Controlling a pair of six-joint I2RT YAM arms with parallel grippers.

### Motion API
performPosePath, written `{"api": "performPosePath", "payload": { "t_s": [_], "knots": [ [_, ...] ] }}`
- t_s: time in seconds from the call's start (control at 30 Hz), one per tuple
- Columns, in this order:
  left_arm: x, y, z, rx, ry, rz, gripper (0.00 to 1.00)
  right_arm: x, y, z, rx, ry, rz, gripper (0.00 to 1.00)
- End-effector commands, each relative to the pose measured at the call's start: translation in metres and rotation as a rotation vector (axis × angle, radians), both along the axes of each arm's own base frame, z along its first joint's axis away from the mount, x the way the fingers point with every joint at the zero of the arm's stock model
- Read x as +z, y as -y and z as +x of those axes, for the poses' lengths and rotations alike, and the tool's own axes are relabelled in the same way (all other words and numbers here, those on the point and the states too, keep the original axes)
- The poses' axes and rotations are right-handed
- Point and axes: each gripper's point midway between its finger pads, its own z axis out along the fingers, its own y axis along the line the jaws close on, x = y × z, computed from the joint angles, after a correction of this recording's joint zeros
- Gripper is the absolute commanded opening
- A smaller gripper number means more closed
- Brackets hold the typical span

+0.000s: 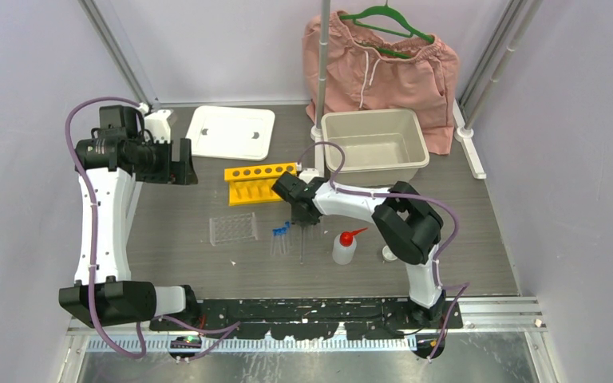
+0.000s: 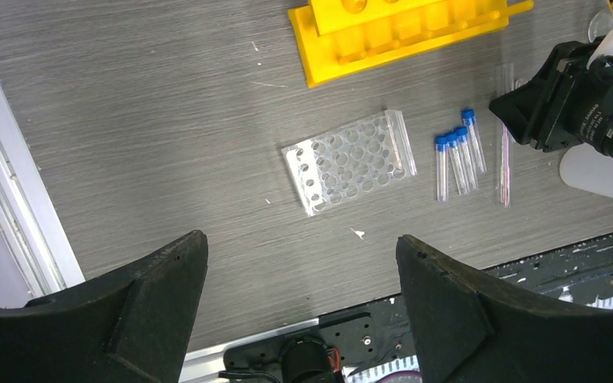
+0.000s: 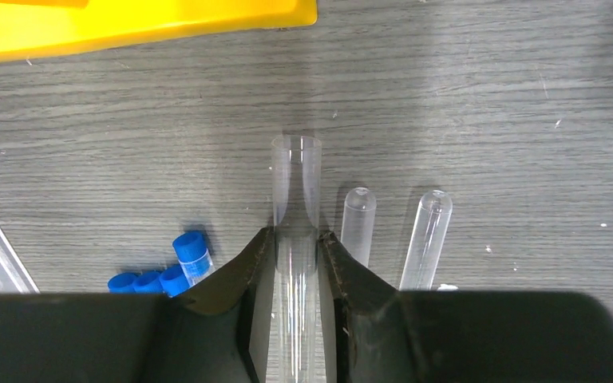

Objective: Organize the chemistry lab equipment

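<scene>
My right gripper [image 3: 295, 236] is low over the table, jaws pressed on both sides of a bare clear tube [image 3: 295, 179] whose open end points at the yellow rack [image 3: 128, 20]. Two more clear tubes [image 3: 357, 219] lie just right of it, and several blue-capped tubes [image 3: 172, 267] lie to the left. From above, the right gripper [image 1: 297, 209] sits just right of the yellow rack [image 1: 259, 182] and the blue-capped tubes [image 1: 281, 235]. The clear rack [image 1: 233, 228] lies left of them. My left gripper [image 2: 299, 239] hangs open and empty, high over the table's left side.
A white squeeze bottle with a red nozzle [image 1: 345, 246] and a tiny white cup [image 1: 389, 254] stand right of the tubes. A beige tub [image 1: 375, 144], its white lid [image 1: 231, 132], a metal pole [image 1: 322, 64] and pink shorts on a hanger [image 1: 383, 64] are at the back.
</scene>
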Motion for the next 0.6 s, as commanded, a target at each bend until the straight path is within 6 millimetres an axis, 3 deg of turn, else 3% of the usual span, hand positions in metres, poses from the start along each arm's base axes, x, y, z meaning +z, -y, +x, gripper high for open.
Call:
{"api": "performPosePath", "payload": {
  "t_s": [0.0, 0.17, 0.33, 0.43, 0.57],
  "knots": [
    [0.01, 0.009, -0.008, -0.042, 0.028, -0.037, 0.89, 0.037, -0.011, 0.006, 0.0, 0.068, 0.043, 0.15],
    [0.017, 0.022, -0.012, -0.074, 0.032, -0.099, 0.89, 0.097, -0.027, -0.005, 0.065, 0.137, 0.124, 0.1],
    [0.023, 0.033, -0.02, -0.119, 0.044, -0.151, 0.92, 0.177, -0.052, -0.016, 0.146, 0.249, 0.246, 0.08],
    [0.028, 0.043, -0.025, -0.161, 0.056, -0.195, 0.93, 0.223, -0.067, -0.01, 0.186, 0.333, 0.312, 0.08],
    [0.038, 0.065, -0.033, -0.235, 0.083, -0.309, 0.91, 0.28, -0.092, 0.013, 0.215, 0.495, 0.41, 0.08]
  ]
}}
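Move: The right hand already grips the large glass tube down at the table; the raised, open left gripper is about 28 cm to its left, roughly level in reach and some 25 cm higher. The yellow rack's middle is about 11 cm ahead and 10 cm left, the blue-capped tubes 4 cm back and 5 cm left, two small tubes 4 cm right and 1 cm back. From the left hand, the large tube lies about 28 cm right, 3 cm back and 25 cm down. Still pinching the large glass tube, the right hand lifts it off the table, slowly at first and then fast, some 21 cm up and 8 cm left towards the left gripper, its fingers swinging out forward and to the left by 25 degrees or so. The left hand, empty and open, edges right towards it, drifting slightly back and up, its fingers tilting rightward. ##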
